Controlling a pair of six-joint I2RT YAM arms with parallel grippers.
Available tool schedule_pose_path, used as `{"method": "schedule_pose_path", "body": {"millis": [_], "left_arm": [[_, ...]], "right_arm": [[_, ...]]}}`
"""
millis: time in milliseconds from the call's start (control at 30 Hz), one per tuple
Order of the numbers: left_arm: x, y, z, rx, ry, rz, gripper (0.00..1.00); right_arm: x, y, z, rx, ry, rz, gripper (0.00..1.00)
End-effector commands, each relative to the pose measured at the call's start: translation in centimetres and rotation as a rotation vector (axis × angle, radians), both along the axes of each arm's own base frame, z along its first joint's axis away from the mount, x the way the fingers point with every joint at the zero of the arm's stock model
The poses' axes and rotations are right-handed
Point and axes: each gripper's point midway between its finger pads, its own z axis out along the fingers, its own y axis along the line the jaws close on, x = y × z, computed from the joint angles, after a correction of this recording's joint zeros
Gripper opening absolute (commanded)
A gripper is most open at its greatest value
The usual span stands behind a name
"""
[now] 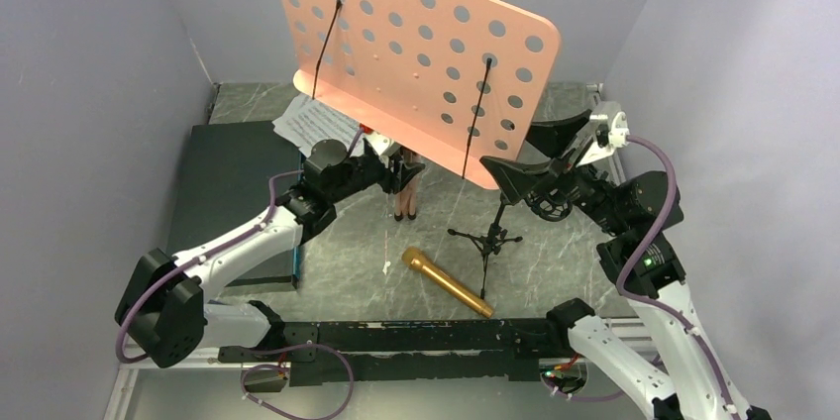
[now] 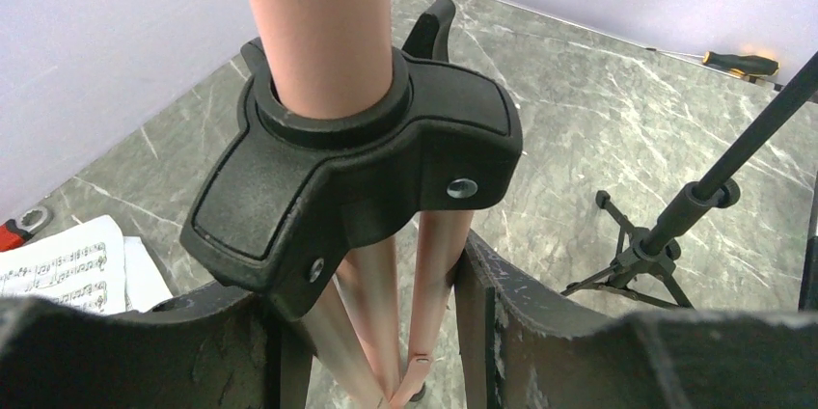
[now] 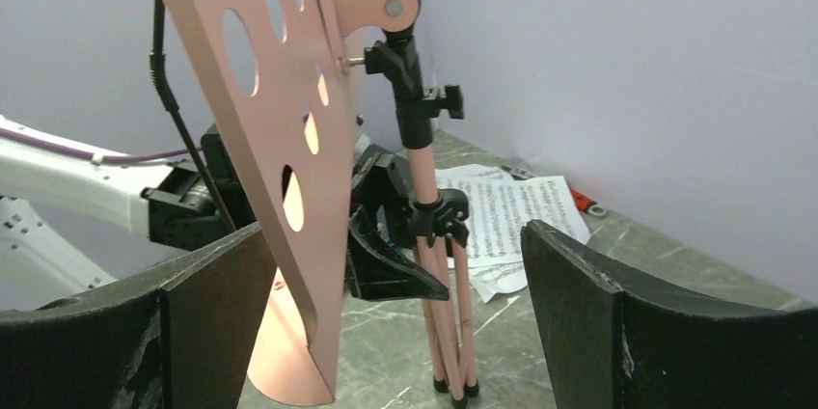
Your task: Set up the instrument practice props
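Note:
The pink perforated music stand stands upright at the back, its tripod legs folded together on the table. My left gripper is shut on those legs just under the black collar. My right gripper is open, and the lower right corner of the desk plate hangs between its fingers, close to the left one. White sheet-music pages lie behind the stand. The gold microphone lies flat at the front. The small black mic stand stands next to it.
A dark flat case lies at the left under my left arm. A screwdriver lies by the right wall. A red-handled tool rests beside the pages. Grey walls close in on three sides.

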Motion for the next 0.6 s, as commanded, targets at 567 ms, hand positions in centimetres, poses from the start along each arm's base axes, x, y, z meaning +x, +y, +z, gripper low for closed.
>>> {"method": "schedule_pose_path", "body": {"millis": [567], "left_arm": [[-1.3, 0.2, 4.7, -0.065, -0.081, -0.035, 0.03]], "right_arm": [[0.3, -9.0, -0.2, 0.217, 0.016, -0.466, 0.99]]}}
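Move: The music stand's pink desk fills the space off my open right hand: its right edge is just about between the fingers, its middle some 13 cm left, 8 cm ahead and 6 cm higher. The pole collar over my left gripper lies about 12 cm left of my right hand, 11 cm ahead and 16 cm down; the black mic stand is 36 cm below, 5 cm right and 2 cm ahead. From my left hand, the desk is almost straight above, some 22 cm up. I draw my wide-open right hand off the desk's right edge, about 8 cm to the right and barely lower, swinging the fingers clockwise by some 20 degrees and rolling the hand's left side up about 10. My left hand stays put, still gripping the folded pink legs just under the black collar. ##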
